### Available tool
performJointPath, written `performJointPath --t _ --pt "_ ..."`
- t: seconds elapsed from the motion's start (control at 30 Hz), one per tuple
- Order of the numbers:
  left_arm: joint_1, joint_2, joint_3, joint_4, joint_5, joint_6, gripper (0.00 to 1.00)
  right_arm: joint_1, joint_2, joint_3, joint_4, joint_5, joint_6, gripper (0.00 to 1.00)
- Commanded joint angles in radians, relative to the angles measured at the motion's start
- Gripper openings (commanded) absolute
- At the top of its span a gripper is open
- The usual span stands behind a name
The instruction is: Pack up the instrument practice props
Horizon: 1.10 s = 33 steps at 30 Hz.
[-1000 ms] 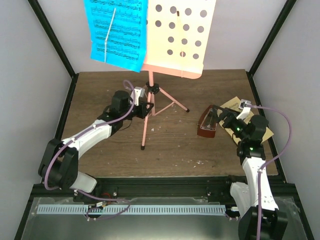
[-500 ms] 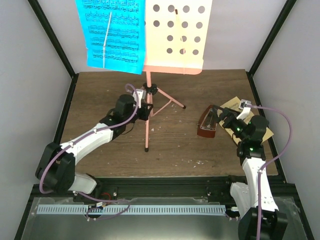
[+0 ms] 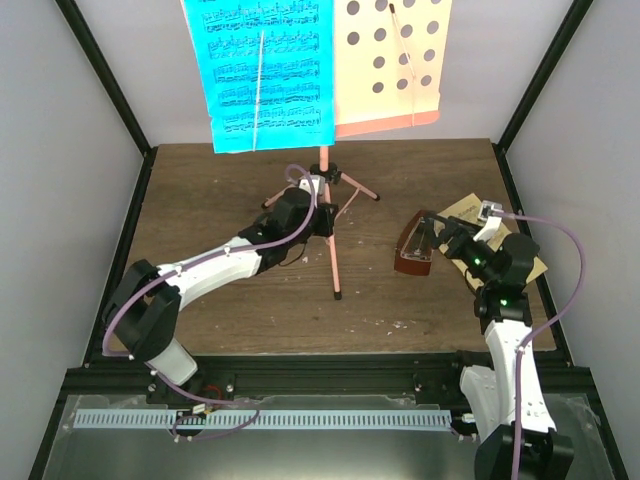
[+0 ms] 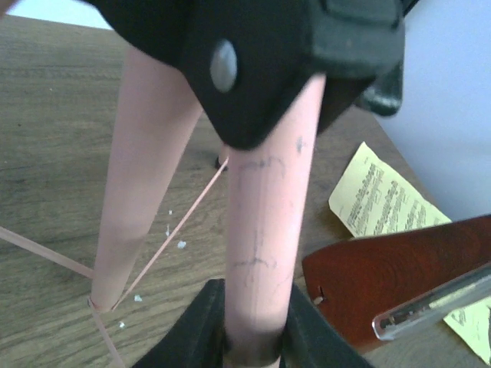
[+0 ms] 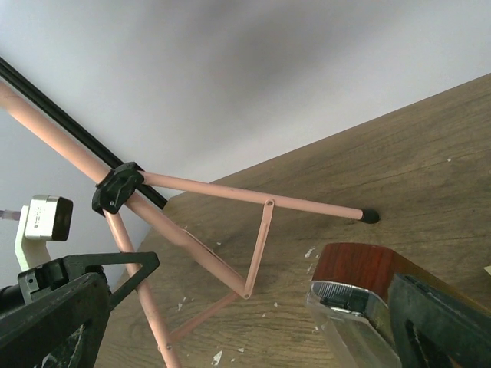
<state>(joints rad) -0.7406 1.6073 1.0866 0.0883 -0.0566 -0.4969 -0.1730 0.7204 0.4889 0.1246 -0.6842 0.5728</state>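
The pink music stand (image 3: 390, 60) rises at the back, with a blue sheet-music page (image 3: 265, 75) on the left of its hole-dotted desk. My left gripper (image 3: 322, 220) is shut on one pink tube of the stand (image 4: 265, 253), just below the black hub (image 4: 253, 69). The reddish-brown metronome (image 3: 413, 250) with its clear cover (image 5: 345, 307) stands at the right. My right gripper (image 3: 442, 235) is open, its wide-spread jaws either side of the metronome (image 5: 357, 280), the far-left finger (image 5: 46, 322) well apart from it. A yellow page (image 4: 383, 203) lies flat to the right of the metronome.
The stand's legs (image 5: 230, 192) spread over the wooden table (image 3: 200, 190), one black foot (image 5: 370, 217) close to the metronome. White crumbs (image 3: 395, 323) dot the table. Black frame posts (image 3: 105, 75) and pale walls close in both sides.
My left gripper has swung right with the stand in it. The desk and blue page have moved right and turned. The right arm and metronome have stayed still.
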Motion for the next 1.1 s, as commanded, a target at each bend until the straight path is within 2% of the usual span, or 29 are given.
performJointPath --t 0.0,0.1,0.17,0.23,0.4,0.57,0.67,0.77,0.83,0.97,1.07 --pt "-0.007 -0.011 0.009 0.022 -0.027 -0.084 0.31 0.013 -0.013 0.03 -0.022 -0.042 0.013 1.0" --pt "-0.006 -0.083 -0.039 0.037 -0.045 -0.056 0.57 0.042 -0.004 0.034 -0.008 -0.055 0.028 1.0" --pt "-0.002 -0.141 -0.078 0.036 -0.055 -0.029 0.71 0.097 0.008 0.041 -0.009 -0.038 0.026 1.0" --pt "0.012 -0.195 -0.12 0.026 -0.04 -0.002 0.77 0.179 0.025 0.042 -0.001 -0.003 0.018 1.0" --pt "0.136 -0.313 -0.242 -0.055 0.146 -0.009 0.81 0.441 0.103 0.058 0.023 0.071 -0.001 0.98" --pt "0.285 -0.54 -0.325 -0.21 0.261 0.039 0.83 0.679 0.104 0.139 0.088 0.088 0.018 0.97" --pt "0.378 -0.666 -0.307 -0.34 0.312 0.099 0.88 0.753 0.127 0.259 0.051 0.081 0.003 0.97" --pt "0.495 -0.77 -0.279 -0.407 0.374 0.152 0.93 0.772 0.179 0.383 0.039 0.035 -0.005 0.97" --pt "0.547 -0.808 -0.252 -0.453 0.341 0.208 0.94 0.773 0.229 0.471 0.025 0.017 -0.004 0.97" --pt "0.559 -0.88 -0.28 -0.48 0.133 0.34 0.94 0.773 0.348 0.67 0.006 -0.035 -0.015 0.97" --pt "0.558 -0.92 -0.279 -0.513 0.071 0.388 0.93 0.773 0.435 0.823 -0.095 0.033 -0.017 0.94"
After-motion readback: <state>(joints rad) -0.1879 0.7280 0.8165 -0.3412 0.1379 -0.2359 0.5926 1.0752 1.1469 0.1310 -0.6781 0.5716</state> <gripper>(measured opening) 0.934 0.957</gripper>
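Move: The blue sheet music on the stand lies some 8 cm ahead of the open right hand, 32 cm to its left and roughly 28 cm above. The held front leg is about 8 cm ahead of that hand, 21 cm left and 6 cm lower; the metronome is 8 cm ahead, 2 cm left and 20 cm down. The left hand's fingers are on that front leg, with the blue sheet about 11 cm to its left, level fore and aft, and some 34 cm above. The left hand opens wide, lets go of the stand's front leg and withdraws about 25 cm to the left, also rising some 10 cm and drawing back a little. Meanwhile the right hand, staying wide open, swings about 22 cm left towards the stand, at first nearly level and easing back, then climbing about 20 cm towards the blue sheet's lower edge while it turns some 40 degrees counter-clockwise and its fingertips tilt up. ##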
